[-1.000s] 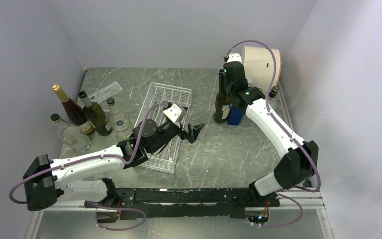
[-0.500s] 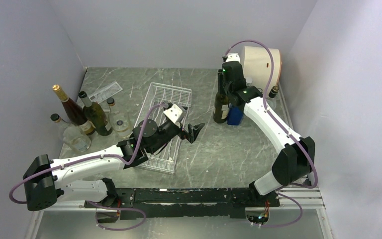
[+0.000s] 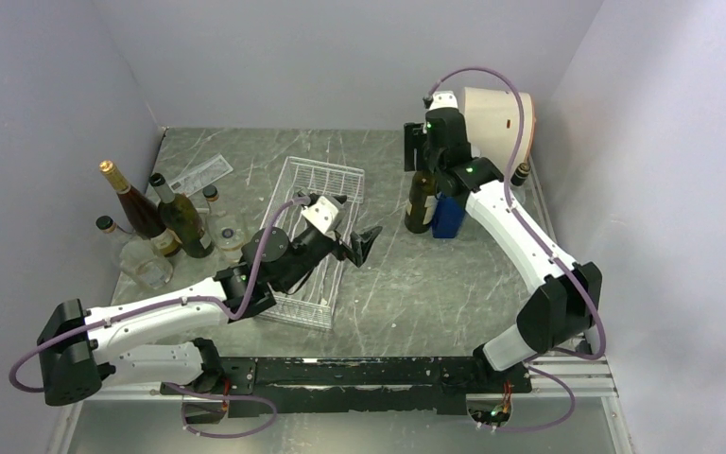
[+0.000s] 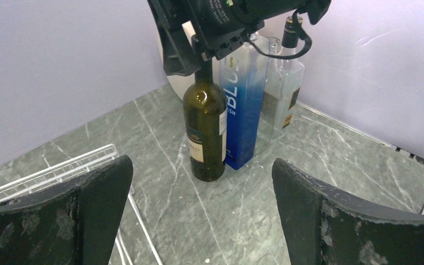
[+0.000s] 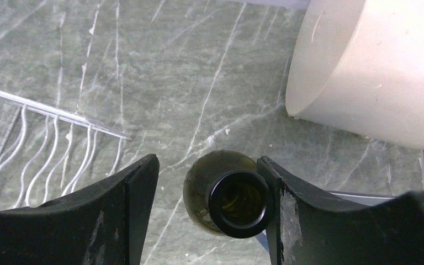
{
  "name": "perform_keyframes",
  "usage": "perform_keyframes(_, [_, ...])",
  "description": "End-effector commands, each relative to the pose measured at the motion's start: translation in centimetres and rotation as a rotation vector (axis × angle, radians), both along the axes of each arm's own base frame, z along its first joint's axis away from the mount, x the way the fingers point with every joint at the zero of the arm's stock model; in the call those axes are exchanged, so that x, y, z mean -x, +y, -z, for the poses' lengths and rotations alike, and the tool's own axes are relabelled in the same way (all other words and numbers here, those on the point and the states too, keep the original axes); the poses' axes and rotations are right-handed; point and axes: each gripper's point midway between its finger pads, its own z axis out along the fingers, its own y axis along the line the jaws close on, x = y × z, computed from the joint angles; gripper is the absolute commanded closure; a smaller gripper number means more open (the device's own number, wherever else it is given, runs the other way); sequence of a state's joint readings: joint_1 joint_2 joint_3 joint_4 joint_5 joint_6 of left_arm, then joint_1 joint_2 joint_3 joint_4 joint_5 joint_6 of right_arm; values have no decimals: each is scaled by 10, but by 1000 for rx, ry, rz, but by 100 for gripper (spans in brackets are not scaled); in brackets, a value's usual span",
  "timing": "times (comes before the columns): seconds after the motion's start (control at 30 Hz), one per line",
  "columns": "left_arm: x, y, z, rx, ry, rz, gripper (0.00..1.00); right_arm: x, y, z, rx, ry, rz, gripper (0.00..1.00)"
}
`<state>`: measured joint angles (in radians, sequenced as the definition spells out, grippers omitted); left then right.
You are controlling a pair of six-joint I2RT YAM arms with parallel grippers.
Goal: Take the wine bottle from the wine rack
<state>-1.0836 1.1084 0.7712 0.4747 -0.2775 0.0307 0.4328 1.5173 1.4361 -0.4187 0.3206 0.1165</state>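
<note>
The wine bottle (image 3: 422, 203), dark green with a cream label, stands upright on the table off the wine rack (image 3: 326, 180), against a blue bottle. My right gripper (image 3: 420, 151) is open around its neck. In the right wrist view the bottle's mouth (image 5: 238, 202) sits against the right finger, with a gap to the left finger (image 5: 127, 199). My left gripper (image 3: 357, 240) hangs wide open by the rack's right edge, holding nothing. The left wrist view shows the wine bottle (image 4: 204, 130) ahead of that gripper (image 4: 201, 161), with the white wire rack (image 4: 61, 171) at lower left.
A blue bottle (image 3: 447, 216) and a clear bottle (image 4: 281, 83) stand right of the wine bottle. A cream drum (image 3: 496, 118) lies at the back right corner. Several bottles (image 3: 156, 222) cluster at the left wall, with a clear flat strip (image 3: 198, 175) behind them.
My right gripper has opened off the wine bottle's neck and risen slightly; the bottle stays standing. My left gripper has shifted a little toward the back.
</note>
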Motion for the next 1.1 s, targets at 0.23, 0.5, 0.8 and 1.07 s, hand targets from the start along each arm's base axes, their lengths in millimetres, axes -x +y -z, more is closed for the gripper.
perform_keyframes(0.23, [-10,19,-22,12,-71,-103,1,27,18,-101,-136,-174,-172,17])
perform_keyframes(0.5, [-38,50,-43,-37,-135,-206,2,83,3,-163,-206,-322,-222,5])
perform_keyframes(0.8, [-115,195,-128,113,-57,-568,3,162,-66,-184,-166,-414,-68,0])
perform_keyframes(1.07, [-48,255,-194,160,-142,-658,3,215,-102,-183,-203,-510,-1,0])
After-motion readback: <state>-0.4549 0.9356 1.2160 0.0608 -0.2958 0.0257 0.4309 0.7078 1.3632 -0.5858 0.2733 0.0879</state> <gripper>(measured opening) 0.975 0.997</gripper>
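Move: The right hand is just letting the wine bottle be: its mouth stands between the fingers, nearer the right one, with the bottle's middle about 1 cm to the right and 13 cm below. The blue bottle is level with it, roughly 9 cm to the hand's right; the white drum is some 13 cm ahead and 17 cm right, the empty rack 4 cm back and 29 cm left. From the left hand, the wine bottle lies about 16 cm ahead and 18 cm right, its middle lower. Straight up off the wine bottle's already loosened neck, then back in a sweep with some drift right, the right hand ends about 20 cm higher and 20 cm back, fingers opening fully and tips tilting up towards level. The left hand, open and empty, creeps at first, then swings left, up and forward away from the bottle, turning counter-clockwise and easing back a little at the end. ##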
